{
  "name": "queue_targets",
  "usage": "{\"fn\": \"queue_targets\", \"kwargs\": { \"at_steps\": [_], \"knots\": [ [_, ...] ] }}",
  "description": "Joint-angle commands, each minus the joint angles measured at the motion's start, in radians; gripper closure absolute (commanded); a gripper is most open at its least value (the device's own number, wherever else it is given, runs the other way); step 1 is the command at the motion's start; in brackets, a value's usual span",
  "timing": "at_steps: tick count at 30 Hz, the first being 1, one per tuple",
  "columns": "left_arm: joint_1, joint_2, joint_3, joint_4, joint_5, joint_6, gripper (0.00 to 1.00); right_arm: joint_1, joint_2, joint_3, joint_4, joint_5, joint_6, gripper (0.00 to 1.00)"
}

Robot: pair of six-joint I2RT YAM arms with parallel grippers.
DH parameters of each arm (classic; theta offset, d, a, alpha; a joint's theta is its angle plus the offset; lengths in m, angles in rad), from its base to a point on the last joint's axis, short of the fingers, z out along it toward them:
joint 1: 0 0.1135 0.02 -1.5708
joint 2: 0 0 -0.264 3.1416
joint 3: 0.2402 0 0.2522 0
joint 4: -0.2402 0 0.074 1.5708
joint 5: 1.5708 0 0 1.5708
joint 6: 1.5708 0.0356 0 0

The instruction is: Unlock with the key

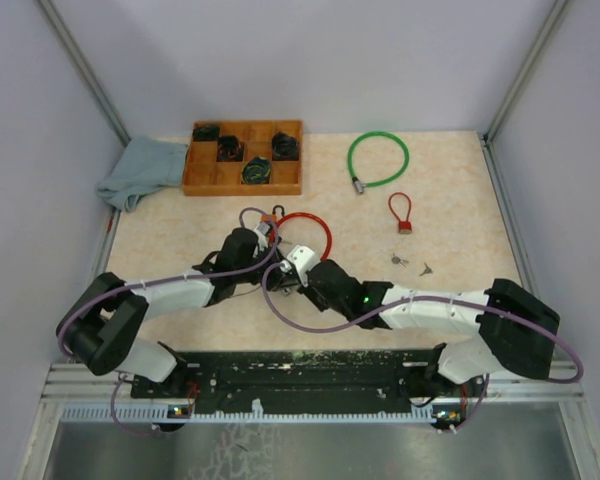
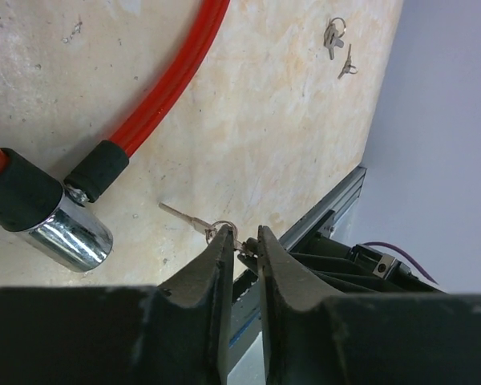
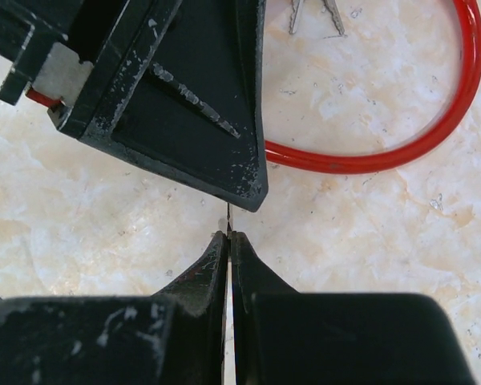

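Observation:
A small key (image 2: 180,215) on a ring is held above the table beside the chrome lock body (image 2: 68,233) of the red cable lock (image 1: 325,228). A second key on that ring sits between the tips of my left gripper (image 2: 243,233), whose jaws stand a narrow gap apart on either side of it. My right gripper (image 3: 228,234) is shut on the thin metal edge of that key (image 3: 228,222), and the left gripper's black finger (image 3: 184,104) sits just beyond it. Both grippers meet at mid-table, left gripper (image 1: 277,272) against right gripper (image 1: 292,280).
Two loose keys (image 1: 398,260) lie to the right, near a small red padlock (image 1: 401,213) and a green cable lock (image 1: 377,158). At the back left stand a wooden tray (image 1: 205,180) and a blue cloth (image 1: 140,172). The metal rail (image 1: 310,365) runs along the near edge.

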Motion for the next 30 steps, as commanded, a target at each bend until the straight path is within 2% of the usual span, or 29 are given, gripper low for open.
{"fn": "queue_targets", "kwargs": {
  "at_steps": [1,6,10,14,17,20,24,30],
  "knots": [
    [-0.012,0.012,0.031,0.003,-0.003,0.002,0.81,0.017,0.0,0.048,0.05,0.025,-0.017,1.0],
    [-0.013,0.009,0.037,-0.003,-0.002,0.005,0.98,0.017,0.008,0.049,0.071,0.026,-0.021,1.0],
    [-0.013,0.007,0.043,-0.013,-0.015,0.02,1.0,0.017,0.004,0.056,0.076,0.006,-0.024,0.98],
    [-0.012,-0.009,0.046,0.016,-0.021,0.106,1.0,0.016,-0.021,0.057,0.051,0.008,-0.018,0.83],
    [-0.011,-0.041,0.056,0.035,-0.032,0.25,1.0,0.01,-0.061,0.044,0.036,-0.012,-0.003,0.71],
    [-0.011,-0.088,0.063,0.035,-0.05,0.399,1.0,-0.024,-0.131,0.018,0.034,-0.115,0.025,0.64],
    [-0.011,-0.145,0.082,0.026,-0.035,0.584,1.0,-0.128,-0.253,-0.03,0.074,-0.31,0.076,0.59],
    [-0.012,-0.217,0.092,0.041,0.069,0.749,1.0,-0.318,-0.37,-0.113,0.205,-0.595,0.185,0.52]
  ]
}}
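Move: Right between the left hand's part-open fingertips, about 1 cm ahead of their middle, sits the key, its ring end still pinched by the right hand, from which its middle lies some 2 cm ahead and 1 cm left. From the left hand, the red lock's metal cylinder is roughly 5 cm ahead, 3 cm left and 5 cm below. The red cable loop lies about 13 cm straight ahead, the orange padlock some 18 cm ahead and 7 cm left. Closing fully on the key while almost still, the left fingers pinch it as the right hand holds it out; only then do the right fingers open to about half and let go. Both hands then lift quickly, the left about 7 cm and slightly forward, rolling some 40 degrees so its fingertips come up, the right about 8 cm with its fingers tipping up, backing slightly right off the key. ##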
